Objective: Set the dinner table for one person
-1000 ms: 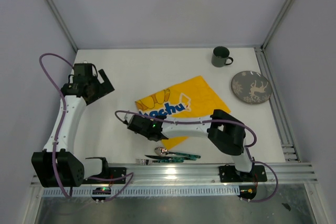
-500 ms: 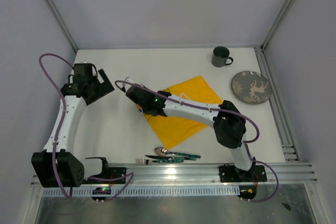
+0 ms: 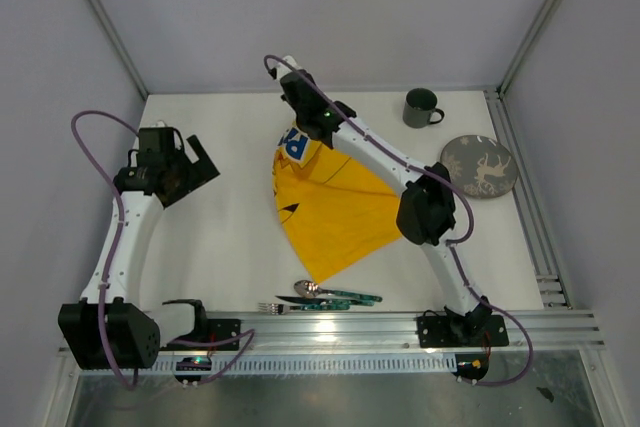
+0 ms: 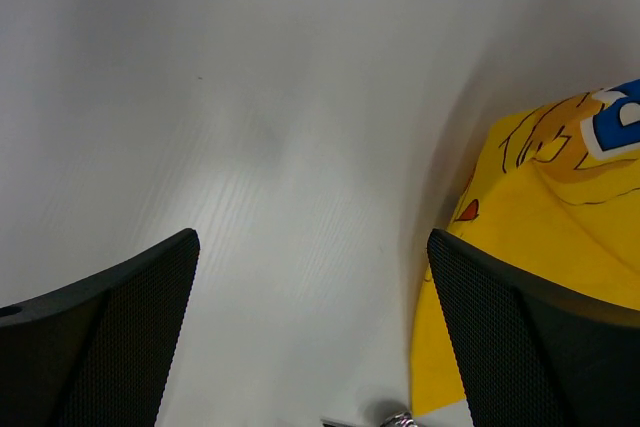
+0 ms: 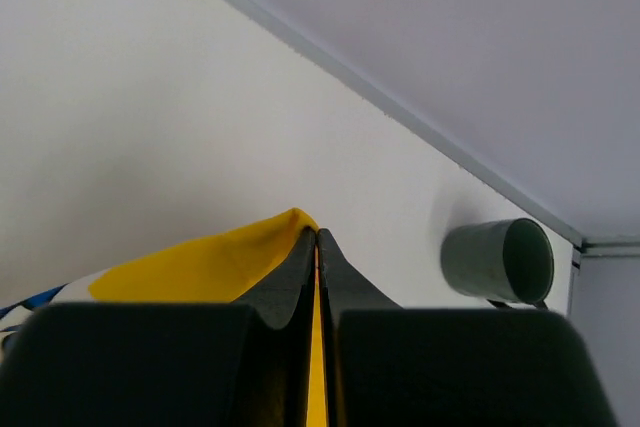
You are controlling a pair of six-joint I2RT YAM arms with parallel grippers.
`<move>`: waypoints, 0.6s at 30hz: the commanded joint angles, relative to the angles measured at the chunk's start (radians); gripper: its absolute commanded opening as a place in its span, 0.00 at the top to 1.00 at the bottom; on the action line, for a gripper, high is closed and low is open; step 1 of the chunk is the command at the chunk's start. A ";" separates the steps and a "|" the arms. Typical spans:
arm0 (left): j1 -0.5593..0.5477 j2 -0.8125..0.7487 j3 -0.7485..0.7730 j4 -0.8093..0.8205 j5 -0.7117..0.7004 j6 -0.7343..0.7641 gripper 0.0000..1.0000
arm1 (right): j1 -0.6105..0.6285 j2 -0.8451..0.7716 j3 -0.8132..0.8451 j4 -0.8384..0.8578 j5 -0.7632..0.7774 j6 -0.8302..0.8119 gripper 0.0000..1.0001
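The white dinner table [image 3: 225,242] carries a yellow cartoon-printed cloth [image 3: 335,207]. My right gripper [image 3: 303,133] is shut on one corner of it, a thin yellow edge pinched between the fingers [image 5: 317,247]. That corner is lifted toward the far edge, so the cloth drapes down with its blue print showing. My left gripper [image 3: 200,169] hovers open over bare table on the left, nothing between its fingers [image 4: 110,332]. The cloth's left edge [image 4: 560,217] lies beyond its right finger.
A dark green mug [image 3: 421,107] stands at the far right, also seen from the right wrist [image 5: 500,260]. A grey plate with a deer print [image 3: 478,166] lies near the right rail. A spoon and fork with green handles [image 3: 325,296] lie at the near edge.
My right gripper has swung from the table's middle to the far side, pulling the cloth corner up and back so the cloth folds over. The left arm has barely shifted.
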State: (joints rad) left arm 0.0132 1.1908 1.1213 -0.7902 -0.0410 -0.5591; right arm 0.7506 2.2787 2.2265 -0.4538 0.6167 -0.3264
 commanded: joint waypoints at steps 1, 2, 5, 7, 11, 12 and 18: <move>-0.002 -0.039 -0.020 0.026 0.067 -0.033 0.01 | 0.032 -0.039 0.041 0.073 -0.110 0.030 0.95; -0.001 -0.043 -0.026 0.029 0.076 -0.036 0.01 | 0.033 -0.059 -0.012 0.146 -0.148 0.047 0.95; -0.002 -0.057 -0.047 0.034 0.076 -0.044 0.01 | 0.046 -0.142 -0.160 0.357 -0.342 0.046 0.95; -0.001 -0.065 -0.051 0.026 0.078 -0.047 0.01 | 0.067 -0.128 -0.124 0.362 -0.411 0.035 0.95; -0.001 -0.080 -0.061 0.022 0.085 -0.045 0.01 | 0.099 -0.018 0.061 0.248 -0.483 0.001 0.94; -0.001 -0.083 -0.064 0.022 0.089 -0.044 0.01 | 0.107 -0.018 0.044 0.269 -0.500 -0.006 0.94; -0.001 -0.088 -0.086 0.022 0.105 -0.041 0.01 | 0.167 0.028 0.053 0.319 -0.522 -0.016 0.94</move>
State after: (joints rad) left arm 0.0132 1.1229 1.0470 -0.7837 0.0315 -0.5957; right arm 0.8951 2.2742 2.2219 -0.2054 0.1455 -0.3309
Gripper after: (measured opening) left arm 0.991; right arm 0.061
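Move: The yellow cloth hangs by an edge from the right hand's shut fingers; its flat body lies about 16 cm back, 4 cm right and 20 cm down. The bare table where that edge is being carried is some 18 cm left and 8 cm back. The mug stands about 26 cm right and 9 cm farther out, the grey plate 40 cm right and 3 cm back. From the left hand, that bare spot is roughly 12 cm ahead and 7 cm right. The cloth's lifted edge, still pinched, is swept by the right hand about 17 cm to the left over bare table, towards the left hand, drawing back some 7 cm and rising slightly late on. The wrist swings about 30 degrees counter-clockwise while its left side tips up; the fingers stay shut. The open, empty left hand eases about 2 cm back and right. ##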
